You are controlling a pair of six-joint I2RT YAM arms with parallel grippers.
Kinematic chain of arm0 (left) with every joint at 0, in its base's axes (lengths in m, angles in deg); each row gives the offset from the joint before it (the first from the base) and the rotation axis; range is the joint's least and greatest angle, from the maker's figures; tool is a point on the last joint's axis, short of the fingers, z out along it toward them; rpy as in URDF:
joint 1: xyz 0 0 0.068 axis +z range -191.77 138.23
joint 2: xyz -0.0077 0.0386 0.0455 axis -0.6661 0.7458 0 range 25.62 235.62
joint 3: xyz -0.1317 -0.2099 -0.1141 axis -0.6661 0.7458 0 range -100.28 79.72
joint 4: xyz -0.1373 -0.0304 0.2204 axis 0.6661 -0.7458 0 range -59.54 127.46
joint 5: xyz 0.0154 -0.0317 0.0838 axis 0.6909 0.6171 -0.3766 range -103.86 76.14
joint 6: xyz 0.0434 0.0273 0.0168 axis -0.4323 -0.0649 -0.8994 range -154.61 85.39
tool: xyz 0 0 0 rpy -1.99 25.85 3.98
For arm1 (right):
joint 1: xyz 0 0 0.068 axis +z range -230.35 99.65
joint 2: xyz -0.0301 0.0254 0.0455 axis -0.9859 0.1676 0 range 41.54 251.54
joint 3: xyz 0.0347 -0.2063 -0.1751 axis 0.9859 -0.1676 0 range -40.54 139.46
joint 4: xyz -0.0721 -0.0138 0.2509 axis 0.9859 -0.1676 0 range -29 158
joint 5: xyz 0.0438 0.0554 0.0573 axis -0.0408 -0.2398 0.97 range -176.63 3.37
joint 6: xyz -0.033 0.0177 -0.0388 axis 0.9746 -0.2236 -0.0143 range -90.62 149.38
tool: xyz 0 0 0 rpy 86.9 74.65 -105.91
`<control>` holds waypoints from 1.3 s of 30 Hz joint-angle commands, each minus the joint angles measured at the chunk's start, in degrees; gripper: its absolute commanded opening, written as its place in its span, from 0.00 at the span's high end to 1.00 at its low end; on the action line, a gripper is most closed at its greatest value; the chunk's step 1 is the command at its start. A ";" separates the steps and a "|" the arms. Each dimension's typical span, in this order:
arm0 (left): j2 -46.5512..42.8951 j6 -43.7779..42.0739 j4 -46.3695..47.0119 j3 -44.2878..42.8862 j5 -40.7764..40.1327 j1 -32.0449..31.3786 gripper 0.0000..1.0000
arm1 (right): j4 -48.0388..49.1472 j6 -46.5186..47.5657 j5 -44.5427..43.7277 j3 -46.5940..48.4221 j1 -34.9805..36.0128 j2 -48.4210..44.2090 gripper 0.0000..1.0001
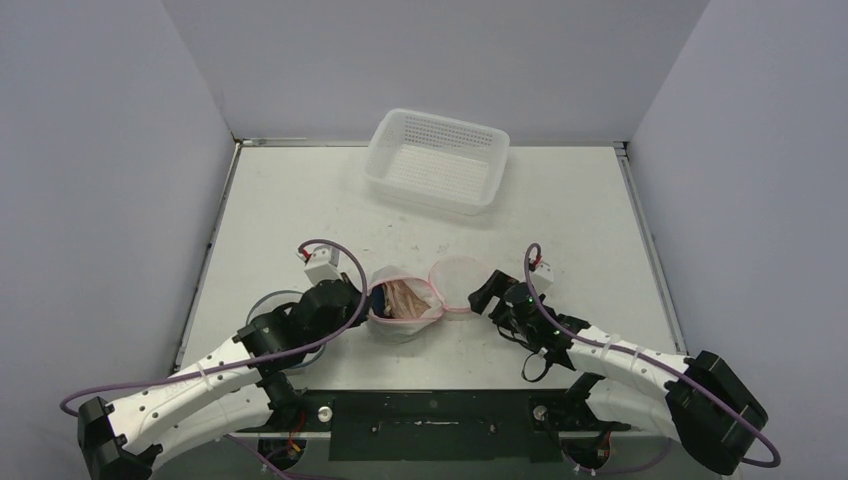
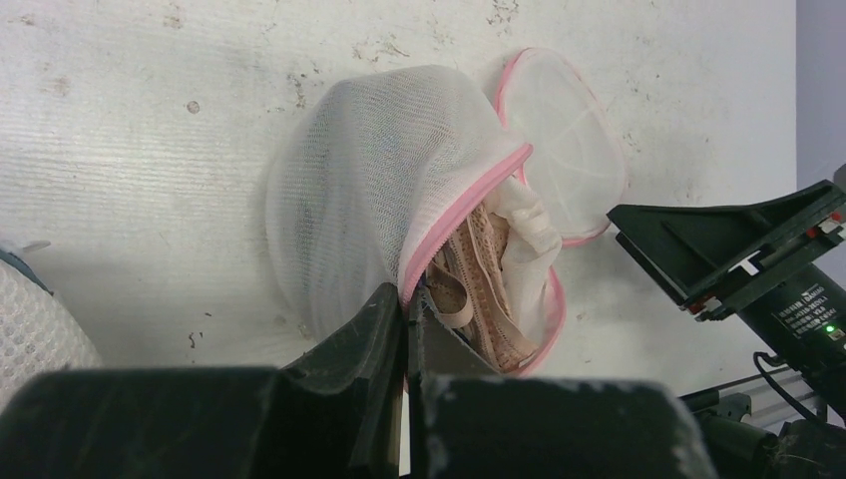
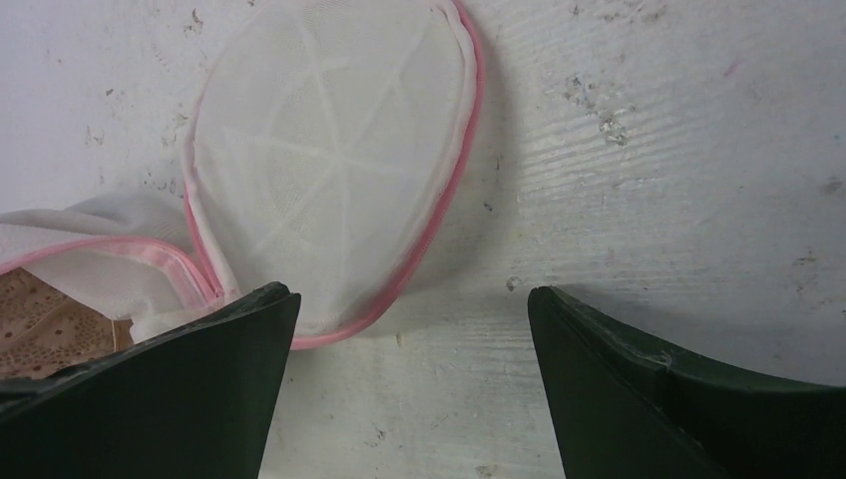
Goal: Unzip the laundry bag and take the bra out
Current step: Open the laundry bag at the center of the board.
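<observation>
The white mesh laundry bag (image 1: 408, 322) (image 2: 359, 190) with pink trim lies unzipped near the table's front. Its round lid (image 1: 456, 277) (image 3: 329, 160) is flopped flat to the right. A beige lace bra (image 2: 481, 284) (image 1: 400, 298) shows in the opening, and a corner of it appears in the right wrist view (image 3: 45, 329). My left gripper (image 2: 411, 304) (image 1: 362, 302) is shut on the bag's pink rim at the left of the opening. My right gripper (image 3: 414, 299) (image 1: 487, 292) is open just right of the lid, with the lid's pink edge partly between its fingers.
A white perforated basket (image 1: 437, 160) stands at the back centre of the table. A pale mesh item (image 2: 30, 329) lies partly under my left arm. Grey walls close in both sides and the back.
</observation>
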 commanded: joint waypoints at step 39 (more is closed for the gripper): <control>4.14 -6.80 30.21 -1.46 1.26 0.72 1.00 | 3.32 37.55 4.34 16.58 -4.57 -28.51 0.95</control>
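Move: The left gripper already pinches the left part of the bag's pink rim; the bag's middle is about 8 cm to its right, level with it fore and aft, and 5 cm lower, while the lid lies some 7 cm ahead, 18 cm right and 11 cm below. From the open right gripper the lid's middle is roughly 4 cm ahead, 6 cm left and 2 cm down; the bag's middle and the bra in it are both about 16 cm left and 1 cm back. Slide the open right gripper about 5 cm forward just above the board and close it on the lid's right rim, then lift the lid almost straight up some 25 cm, tilting the fingers upward about 50 degrees and easing back slightly. Keep the bag's rim pinched in the left gripper, sinking a little first, then follow to the right and up as the lid rises. ##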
